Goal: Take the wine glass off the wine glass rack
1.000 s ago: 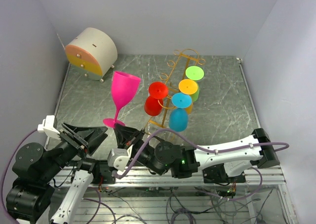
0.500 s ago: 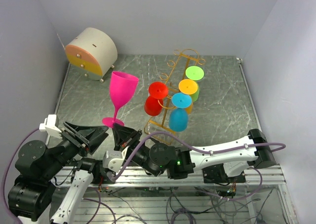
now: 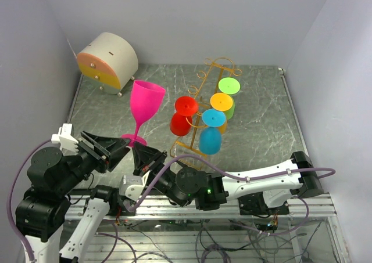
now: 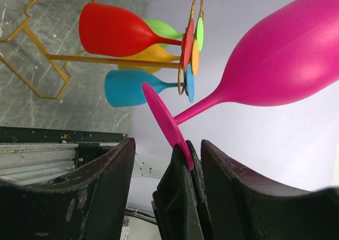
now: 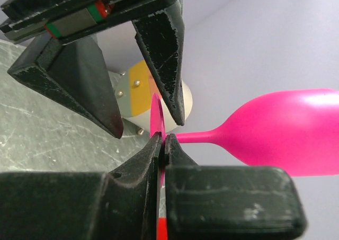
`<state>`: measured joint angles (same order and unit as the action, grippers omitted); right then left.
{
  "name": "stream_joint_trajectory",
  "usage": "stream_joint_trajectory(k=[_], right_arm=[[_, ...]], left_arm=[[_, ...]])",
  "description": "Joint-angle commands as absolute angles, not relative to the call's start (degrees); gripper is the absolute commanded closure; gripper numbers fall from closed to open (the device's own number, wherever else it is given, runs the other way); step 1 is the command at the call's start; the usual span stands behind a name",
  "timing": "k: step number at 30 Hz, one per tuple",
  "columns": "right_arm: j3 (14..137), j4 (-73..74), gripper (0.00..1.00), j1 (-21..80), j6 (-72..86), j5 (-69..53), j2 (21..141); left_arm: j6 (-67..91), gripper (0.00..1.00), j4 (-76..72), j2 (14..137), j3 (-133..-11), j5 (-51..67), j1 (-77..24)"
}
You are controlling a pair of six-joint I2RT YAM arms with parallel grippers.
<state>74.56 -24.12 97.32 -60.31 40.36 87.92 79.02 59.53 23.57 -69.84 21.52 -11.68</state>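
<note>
A pink wine glass (image 3: 145, 100) stands upright in the air, left of the golden wine glass rack (image 3: 218, 62) and free of it. My right gripper (image 3: 141, 154) is shut on the rim of its round foot (image 5: 157, 113), with the pads (image 5: 153, 147) pinching the thin disc. From the left, my left gripper (image 3: 116, 148) is open. Its two fingers (image 4: 106, 181) stand either side of the foot (image 4: 167, 123) and the right gripper's tips (image 4: 183, 197), touching neither. The bowl (image 4: 286, 54) points away from both grippers.
Red (image 3: 183, 115), blue (image 3: 210, 136), orange (image 3: 221, 102) and green (image 3: 229, 86) glasses hang upside down on the rack. A cream round-topped drawer box (image 3: 107, 62) sits at the back left of the marble table (image 3: 261, 118). Grey walls enclose three sides.
My left gripper has moved toward the back and slightly right until its open fingers straddle the glass's foot. The right gripper and the pink glass drifted slightly toward the back, still gripped.
</note>
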Motion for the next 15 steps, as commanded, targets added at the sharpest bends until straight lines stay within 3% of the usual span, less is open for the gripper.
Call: stream_joint_trajectory(k=[1,3,8,15], right_arm=[[75.9,-26.5,1.0,151.0,-60.7,41.7,88.5],[76.1,-26.7,1.0,151.5,-61.0,42.0,88.6],[76.5,-27.2,1.0,152.5,-61.7,42.4,88.8],[76.0,-28.4,1.0,153.2,-61.8,43.3,87.8]], left_arm=[[77.2,0.37,56.5,24.6,-70.8,21.8,-11.2],[77.2,0.38,56.0,24.8,-70.3,21.4,-11.2],[77.5,0.64,54.2,24.9,-68.6,21.4,-11.2],[77.9,0.85,48.9,24.3,-65.5,23.1,-11.2]])
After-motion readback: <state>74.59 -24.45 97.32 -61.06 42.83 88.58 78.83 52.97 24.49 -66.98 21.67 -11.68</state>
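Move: The pink wine glass's foot, still pinched by the right hand, lies about 3 cm ahead of the left hand and 4 cm to its right, nearly level. From the right hand its middle is roughly 2 cm ahead and 1 cm left. On the rack, the red glass hangs some 15 cm ahead of the left hand, 19 cm right and 16 cm below, the blue one 12 cm ahead, 27 cm right and equally low. Left hand eases forward about 2 cm, closing its fingers around the pink foot's rim while the right keeps holding. ##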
